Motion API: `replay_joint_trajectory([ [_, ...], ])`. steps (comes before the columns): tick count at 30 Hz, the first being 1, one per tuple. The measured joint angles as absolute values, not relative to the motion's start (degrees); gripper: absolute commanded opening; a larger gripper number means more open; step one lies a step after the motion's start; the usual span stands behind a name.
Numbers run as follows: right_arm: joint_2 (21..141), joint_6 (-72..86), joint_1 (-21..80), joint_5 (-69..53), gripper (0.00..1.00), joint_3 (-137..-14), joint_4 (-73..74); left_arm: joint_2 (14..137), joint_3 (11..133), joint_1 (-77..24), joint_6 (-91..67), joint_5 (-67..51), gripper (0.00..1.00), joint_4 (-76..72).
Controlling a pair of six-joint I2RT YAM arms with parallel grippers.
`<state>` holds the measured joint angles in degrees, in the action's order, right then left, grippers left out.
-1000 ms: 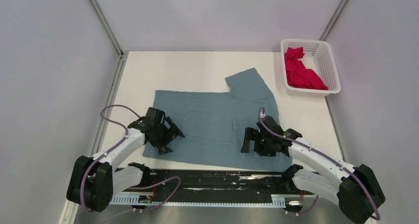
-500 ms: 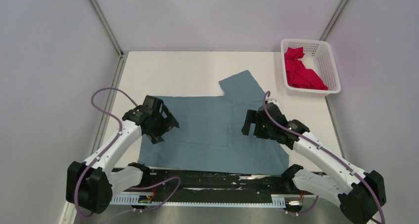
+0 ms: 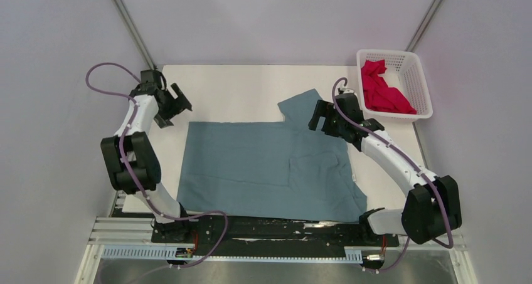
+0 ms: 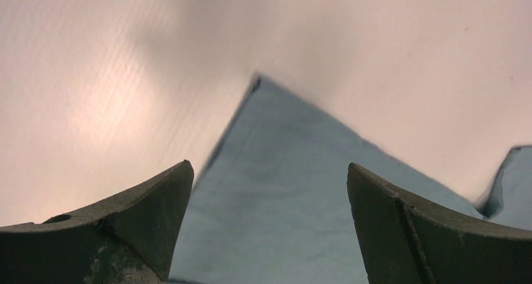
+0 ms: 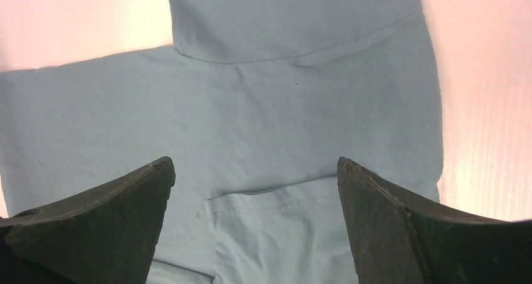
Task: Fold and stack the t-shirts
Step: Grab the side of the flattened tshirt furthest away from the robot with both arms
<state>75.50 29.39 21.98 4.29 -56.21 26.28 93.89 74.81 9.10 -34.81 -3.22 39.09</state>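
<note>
The blue-grey t-shirt (image 3: 270,168) lies spread flat on the white table, one sleeve pointing to the far side. The crimson-pink t-shirt (image 3: 383,89) lies crumpled in the white basket (image 3: 420,89) at the far right. My left gripper (image 3: 177,105) is open and empty, above the bare table just beyond the shirt's far left corner (image 4: 257,83). My right gripper (image 3: 318,120) is open and empty, above the shirt by the sleeve. The right wrist view shows the shirt (image 5: 282,108) between its open fingers (image 5: 125,202).
A metal rail (image 3: 128,27) runs along the table's left edge and another at the far right. The black base rail (image 3: 263,227) lies along the near edge. Grey walls close in the back and sides.
Both arms have swung from the shirt's near edge to its far side, the left to the far left corner, the right to the sleeve. The shirt has been dragged flatter and squarer.
</note>
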Motion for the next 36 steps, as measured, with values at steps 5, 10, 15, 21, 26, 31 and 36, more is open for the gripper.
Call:
replay_joint_trajectory([
  [5, 77.49, 28.73, 20.12, 2.46, 1.00, -56.38, 24.97, 104.81, 84.14, 13.19, -16.97, -8.21, 1.00, 37.28],
  [10, 78.91, 28.36, 19.66, 1.80, 1.00, -56.38, 24.49, 109.47, 89.84, 13.06, -2.28, -11.94, 1.00, 37.43],
  [15, 79.00, 28.10, 19.66, 1.85, 1.00, -56.38, 24.40, 118.98, 100.36, 12.84, 4.25, -16.78, 1.00, 39.13],
  [21, 78.98, 27.83, 19.66, 2.00, 1.00, -55.90, 24.12, 122.93, 99.90, 12.88, 5.85, -19.18, 1.00, 38.85],
  [26, 78.98, 27.42, 19.68, 2.24, 1.00, -55.72, 24.10, 119.48, 92.40, 12.91, 5.37, -21.78, 1.00, 31.55],
  [31, 78.74, 26.83, 19.66, 3.18, 1.00, -55.22, 24.10, 119.46, 93.43, 12.99, 4.40, -28.18, 1.00, 30.63],
  [36, 78.72, 26.39, 19.68, 4.36, 1.00, -55.22, 24.08, 119.31, 92.05, 12.99, 2.42, -33.23, 1.00, 27.16],
])
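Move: Some 10 cm ahead of the left hand and a touch to its right, about 11 cm below, lies the far left corner of the flattened blue t-shirt; the shirt's sleeve lies about 14 cm ahead of that hand and 47 cm to its right. From the right hand, the far right corner, at the sleeve's root, is roughly 19 cm ahead, 9 cm right and 13 cm down. The sleeve is some 22 cm ahead and 3 cm left of that hand; the red t-shirt is about 27 cm ahead, 29 cm right. Swinging its open fingers about 40 degrees clockwise, the left hand reaches some 10 cm forward towards the shirt's far left corner, sinking about 6 cm and then rising 2 cm; it bows a little left before coming back, and its fingertips finally tip up forward. The open right hand hovers over the shirt, settling about 2 cm lower. ##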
